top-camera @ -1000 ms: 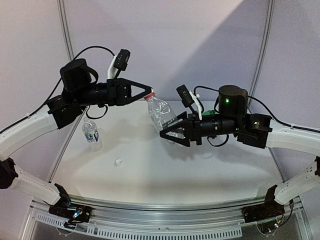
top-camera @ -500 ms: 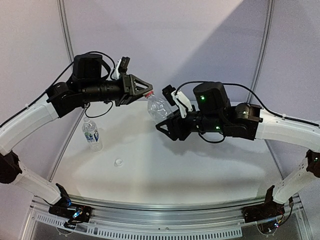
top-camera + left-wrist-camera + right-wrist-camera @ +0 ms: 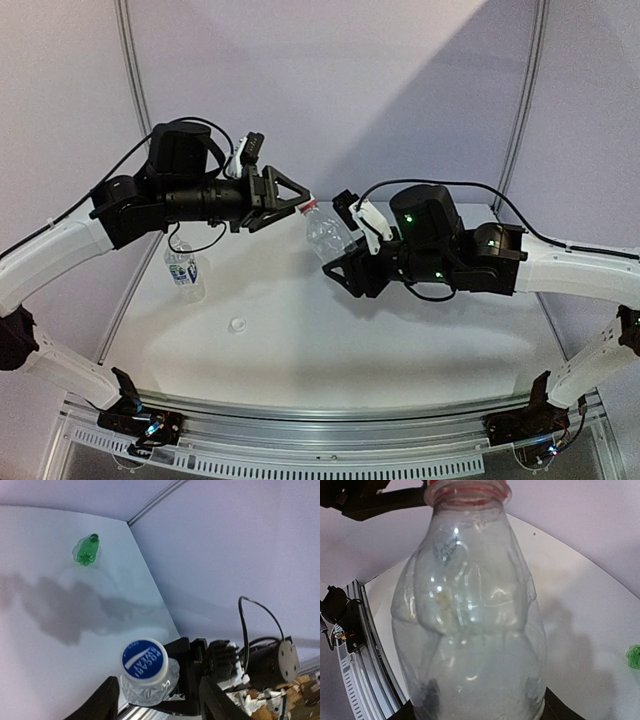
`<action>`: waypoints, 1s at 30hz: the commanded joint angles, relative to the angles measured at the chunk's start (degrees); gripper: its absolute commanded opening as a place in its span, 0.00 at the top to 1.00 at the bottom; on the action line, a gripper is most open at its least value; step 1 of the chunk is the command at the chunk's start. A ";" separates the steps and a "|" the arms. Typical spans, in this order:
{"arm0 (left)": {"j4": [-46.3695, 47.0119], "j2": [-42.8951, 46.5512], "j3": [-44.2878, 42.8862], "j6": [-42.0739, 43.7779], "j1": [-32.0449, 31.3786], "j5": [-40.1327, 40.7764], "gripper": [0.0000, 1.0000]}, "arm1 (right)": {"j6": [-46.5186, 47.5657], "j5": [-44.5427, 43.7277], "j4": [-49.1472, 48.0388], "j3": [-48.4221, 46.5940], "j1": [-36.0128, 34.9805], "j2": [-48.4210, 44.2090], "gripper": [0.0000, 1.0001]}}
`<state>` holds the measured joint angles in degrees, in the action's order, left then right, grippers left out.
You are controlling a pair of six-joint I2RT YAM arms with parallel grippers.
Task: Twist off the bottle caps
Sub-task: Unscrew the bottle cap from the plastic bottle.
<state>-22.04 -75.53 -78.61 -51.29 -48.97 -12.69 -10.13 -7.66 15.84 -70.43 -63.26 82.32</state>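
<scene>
My right gripper (image 3: pixel 345 262) is shut on the lower body of a clear unlabelled bottle (image 3: pixel 328 235), held tilted above the table. This bottle (image 3: pixel 470 620) fills the right wrist view. Its white cap (image 3: pixel 144 660) with a blue printed top sits on the neck. My left gripper (image 3: pixel 300 198) is open around the cap, with a gap on each side between cap and fingers (image 3: pixel 102 702). A labelled clear bottle (image 3: pixel 184 268) stands at the table's left. A green bottle (image 3: pixel 88 550) lies far back on the table. One loose white cap (image 3: pixel 238 325) lies on the table.
The white table (image 3: pixel 400 340) has a metal rail along its near edge. Purple walls with metal poles close in the back and sides. The green bottle (image 3: pixel 635 656) also shows at the right edge of the right wrist view.
My left gripper's jaws have opened off the cap. Both arms and the held bottle have sunk slightly and shifted a little to the right.
</scene>
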 commanded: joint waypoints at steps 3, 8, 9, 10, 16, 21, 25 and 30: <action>2.03 4.70 2.10 3.02 -0.72 -0.31 0.15 | -1.41 -0.80 -3.63 3.98 0.16 -4.66 1.00; 3.11 7.85 3.51 5.30 -0.69 0.28 0.01 | -2.36 -0.22 -4.42 6.32 0.18 -7.12 1.00; 3.36 8.51 3.81 6.07 -0.69 0.24 0.01 | -2.62 -0.12 -4.63 6.76 0.18 -7.72 1.00; 3.49 9.12 4.07 6.79 -0.69 0.12 0.01 | -2.93 -0.10 -4.74 7.32 0.18 -8.24 1.00; 5.98 12.26 6.24 11.01 -0.69 -3.31 0.01 | -3.74 1.11 -4.72 10.22 0.24 -12.78 1.00; 11.88 14.51 9.83 13.33 -0.67 -7.76 0.01 | -3.11 10.18 -5.40 12.12 0.20 -16.71 1.00; 18.15 15.32 12.87 14.97 -0.68 -11.83 0.01 | -2.98 21.83 -8.90 13.90 0.47 -19.86 1.00; 25.65 13.34 13.37 16.00 -0.69 -18.38 0.05 | -5.95 30.49 -10.83 13.70 1.91 -20.09 1.00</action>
<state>-4.89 -60.88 -65.71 -37.63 -49.12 -24.38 -13.78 12.86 8.16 -57.14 -62.41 62.54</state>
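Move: The cap of the held bottle is almost in the left fingers, about 1 cm ahead, 2 cm to the right and 1 cm below. The labelled bottle stands some 28 cm left of that hand and 6 cm farther out, roughly 25 cm lower; the loose cap lies about 16 cm left, 1 cm back and 35 cm down. From the right hand, gripping the bottle's lower body, the cap is about 9 cm up, 5 cm left and 2 cm ahead. Back and up, some 7 and 6 cm, with a slight shift left, the left hand draws away from the cap, its half-open fingers spreading wide while the wrist tips up and turns a little clockwise. The right hand keeps its grip on the bottle, carries it about 4 cm right, then back about 8 cm in all and up nearly 6, rolling and turning counter-clockwise. ##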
